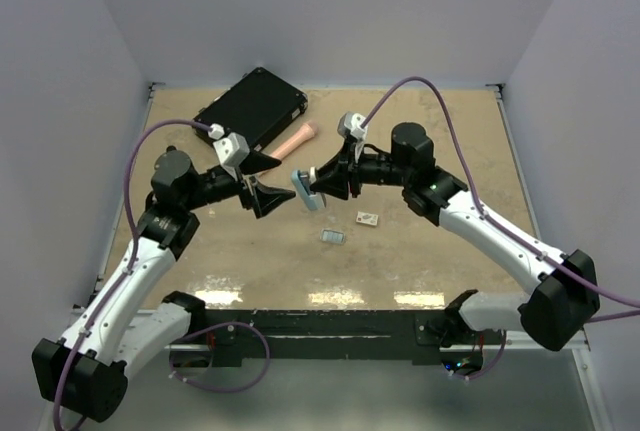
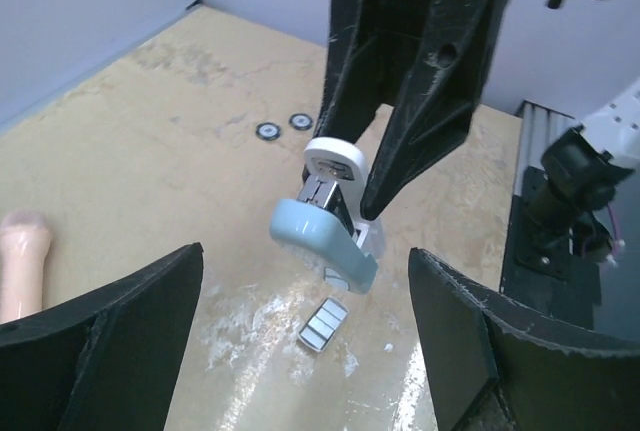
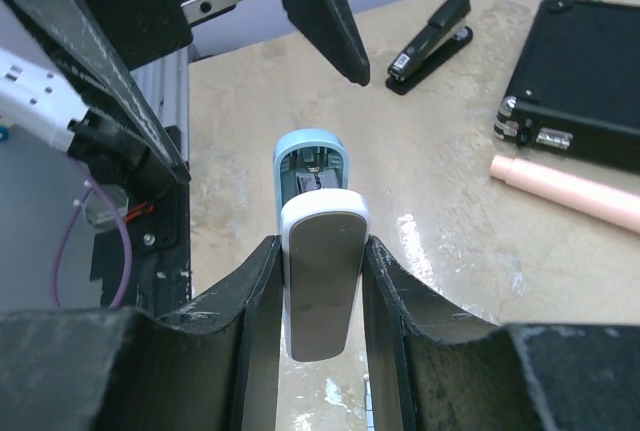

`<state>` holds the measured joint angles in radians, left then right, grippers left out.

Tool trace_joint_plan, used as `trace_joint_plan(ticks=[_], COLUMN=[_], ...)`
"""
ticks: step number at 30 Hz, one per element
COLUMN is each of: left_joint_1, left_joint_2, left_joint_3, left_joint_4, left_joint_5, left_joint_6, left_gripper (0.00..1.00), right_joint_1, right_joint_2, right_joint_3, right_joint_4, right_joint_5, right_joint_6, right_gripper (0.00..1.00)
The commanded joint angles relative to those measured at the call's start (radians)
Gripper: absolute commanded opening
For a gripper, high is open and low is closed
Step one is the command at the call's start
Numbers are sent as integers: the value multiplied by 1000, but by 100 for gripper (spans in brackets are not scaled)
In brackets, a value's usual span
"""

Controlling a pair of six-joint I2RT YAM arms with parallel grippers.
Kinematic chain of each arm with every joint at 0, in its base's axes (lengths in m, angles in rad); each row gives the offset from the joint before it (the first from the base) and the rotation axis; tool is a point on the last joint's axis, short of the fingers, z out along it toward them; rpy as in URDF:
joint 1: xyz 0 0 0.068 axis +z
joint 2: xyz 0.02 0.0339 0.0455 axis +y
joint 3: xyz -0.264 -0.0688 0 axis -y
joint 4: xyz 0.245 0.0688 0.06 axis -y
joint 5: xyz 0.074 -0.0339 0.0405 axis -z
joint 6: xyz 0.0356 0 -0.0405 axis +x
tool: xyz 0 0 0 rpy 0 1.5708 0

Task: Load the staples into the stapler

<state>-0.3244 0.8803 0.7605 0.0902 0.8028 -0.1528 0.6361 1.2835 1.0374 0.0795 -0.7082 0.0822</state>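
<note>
My right gripper [image 1: 318, 189] is shut on the light blue stapler [image 1: 306, 191], holding it above the table. In the right wrist view its fingers [image 3: 250, 301] clamp the white-and-grey body [image 3: 321, 281], and the blue half [image 3: 312, 156] is swung out beyond, showing its inside. My left gripper [image 1: 268, 197] stands open just left of the stapler, with nothing between its jaws. The left wrist view shows the stapler [image 2: 322, 241] hanging ahead of my open fingers [image 2: 110, 341]. The staples [image 2: 323, 325], a small grey ribbed block, lie on the table below it, also seen in the top view [image 1: 333, 237].
A black case [image 1: 250, 108] and a pink cylinder [image 1: 292, 141] lie at the back left. A black stapler [image 3: 430, 41] rests near the case. Two small black rings [image 2: 283, 126] lie farther off. A small pale piece [image 1: 367, 218] sits right of the staples.
</note>
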Motion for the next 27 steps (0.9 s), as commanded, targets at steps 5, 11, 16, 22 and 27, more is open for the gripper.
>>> trace_joint_plan(ticks=[5,11,16,22,27], left_joint_1=[4,-1,-5,-7,-7], left_joint_2=[66,115,140,146,155], left_joint_3=[91,13,-4,-19,-39], left_joint_4=[127,452,580,579,597], left_joint_5=[331,380,371,348,319], left_joint_6=[30,-213,-291,-287,-303], left_gripper=[87,78,65,62,62], right_joint_1=[11,25,27,28,28], right_joint_2=[-85,-96,-87,-107,-105], right_joint_3=[3,-11,-8,-33,-39], right_joint_4=[3,65,83,156,175], right_joint_5=[-114,-119,-111,-62,-56], right_joint_6=[-148,-141,-134,-98,-90], right_gripper=[0,0,0,0,0])
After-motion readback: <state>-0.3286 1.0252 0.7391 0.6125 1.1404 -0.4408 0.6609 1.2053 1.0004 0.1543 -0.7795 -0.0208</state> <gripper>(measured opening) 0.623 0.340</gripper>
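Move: The stapler, already pinched by its white part in the right fingers, hangs some 5 cm to the left hand's right, level with it in reach and about 2 cm lower. On the table, roughly 23 cm below the left hand, the staple strips lie about 9 cm to its right and 2 cm back, the staple pack about 17 cm to its right and 2 cm farther out. From the right hand, the stapler's middle is about 2 cm left, 1 cm back and 2 cm down. Still pinching the stapler, the right hand draws back and rises about 3 cm each, rolling some 10 degrees. The left hand goes back, up and to the right, about 3 cm each way, closing on the stapler's blue end; it turns about 20 degrees clockwise until the fingers point straight right, and they narrow partway around that end, close beside it, with contact not clear. ##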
